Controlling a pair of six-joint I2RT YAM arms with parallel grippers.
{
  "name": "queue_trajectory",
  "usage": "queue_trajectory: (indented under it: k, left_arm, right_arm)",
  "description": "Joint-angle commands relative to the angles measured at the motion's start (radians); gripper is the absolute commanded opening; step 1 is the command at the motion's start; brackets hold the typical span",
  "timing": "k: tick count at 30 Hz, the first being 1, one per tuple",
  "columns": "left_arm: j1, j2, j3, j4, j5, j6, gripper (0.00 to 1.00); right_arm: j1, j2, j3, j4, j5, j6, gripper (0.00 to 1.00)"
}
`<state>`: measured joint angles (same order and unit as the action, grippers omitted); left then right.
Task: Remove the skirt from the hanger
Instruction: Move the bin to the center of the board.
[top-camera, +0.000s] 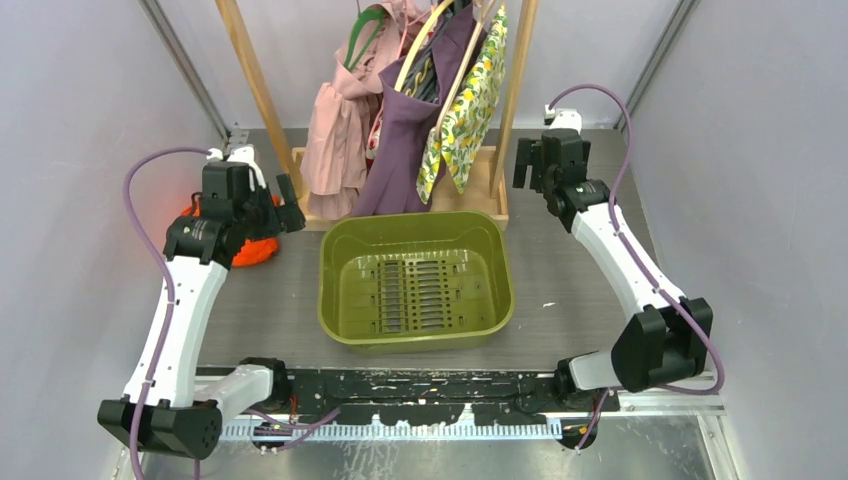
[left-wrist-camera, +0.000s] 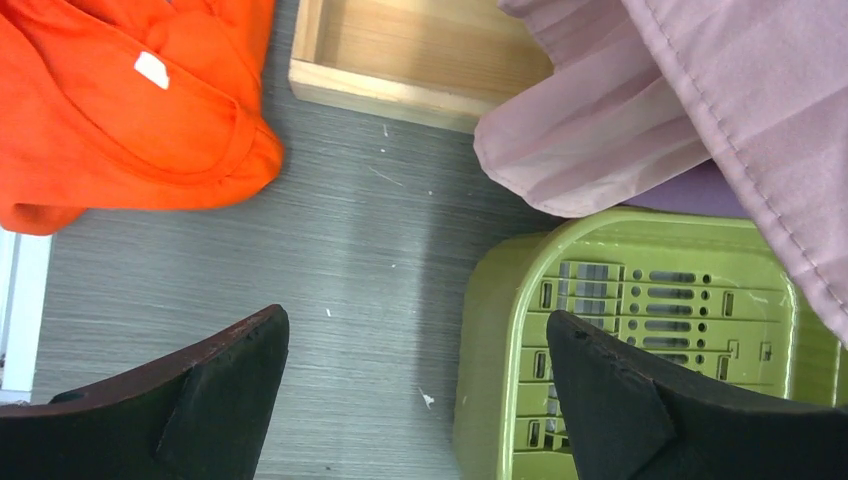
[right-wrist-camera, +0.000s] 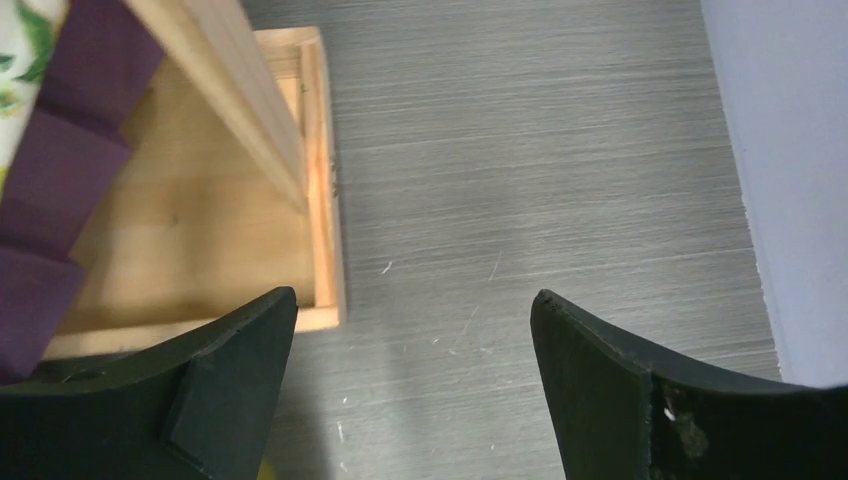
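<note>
Several garments hang from a wooden rack at the back. A pale pink pleated one (top-camera: 335, 140), which looks like the skirt, hangs leftmost on a green hanger (top-camera: 362, 38); its hem (left-wrist-camera: 590, 130) shows in the left wrist view. Beside it hang a purple garment (top-camera: 410, 140) and a yellow floral one (top-camera: 465, 110) on wooden hangers. My left gripper (top-camera: 290, 205) (left-wrist-camera: 415, 320) is open and empty, high over the table left of the pink hem. My right gripper (top-camera: 530, 165) (right-wrist-camera: 412, 297) is open and empty, right of the rack.
A green plastic bin (top-camera: 327, 280) (left-wrist-camera: 490, 330) sits in front of the rack's wooden base (top-camera: 470, 200) (right-wrist-camera: 200, 250). An orange garment (top-camera: 255, 250) (left-wrist-camera: 130, 100) lies crumpled on the table at the left. Slanted rack posts (top-camera: 515, 90) flank the clothes. Walls stand close on both sides.
</note>
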<state>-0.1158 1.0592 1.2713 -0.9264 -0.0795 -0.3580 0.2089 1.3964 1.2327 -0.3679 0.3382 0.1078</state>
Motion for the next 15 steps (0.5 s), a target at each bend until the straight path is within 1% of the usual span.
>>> queue_trajectory:
  k: [1, 4, 10, 13, 15]
  left_arm:
    - [0.001, 0.003, 0.0, 0.034, 0.078, 0.044, 0.99]
    - [0.001, -0.004, -0.016, 0.046, 0.135, 0.063, 0.99]
    - [-0.001, -0.037, -0.104, 0.097, 0.373, 0.089, 0.99]
    - [-0.015, -0.069, -0.124, 0.137, 0.416, 0.091, 0.99]
    - [-0.021, -0.083, -0.128, 0.138, 0.416, 0.098, 0.99]
  right_arm:
    - [0.024, -0.094, 0.005, -0.059, 0.002, 0.04, 0.91]
    - [0.052, -0.151, -0.01, -0.105, 0.008, 0.049, 0.9]
    - [0.107, -0.205, -0.026, -0.225, -0.076, 0.081, 0.76]
    - [0.144, -0.209, -0.008, -0.293, -0.097, 0.083, 0.71]
    - [0.173, -0.216, 0.002, -0.329, -0.131, 0.087, 0.63]
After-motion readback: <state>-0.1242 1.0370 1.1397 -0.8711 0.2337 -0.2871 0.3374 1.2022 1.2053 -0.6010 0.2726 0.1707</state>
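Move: The green bin's middle lies about 28 cm to the right of the left gripper, some 3 cm back and 18 cm below; its left rim is far nearer. From the left gripper, the orange cloth is about 12 cm ahead and 12 cm left on the board. From the right gripper, the bin's middle is roughly 16 cm back, 30 cm left and 16 cm below; the rack base is about 6 cm ahead and 32 cm left. Draw the right gripper back about 7 cm and left towards the green bin's right side, rising slightly before starting to sink, and partly close its fingers on nothing while yawing a little counter-clockwise. Bring the wide-open left gripper some 5 cm right and down towards the bin's left rim, easing back a little and turning about 15 degrees clockwise. ##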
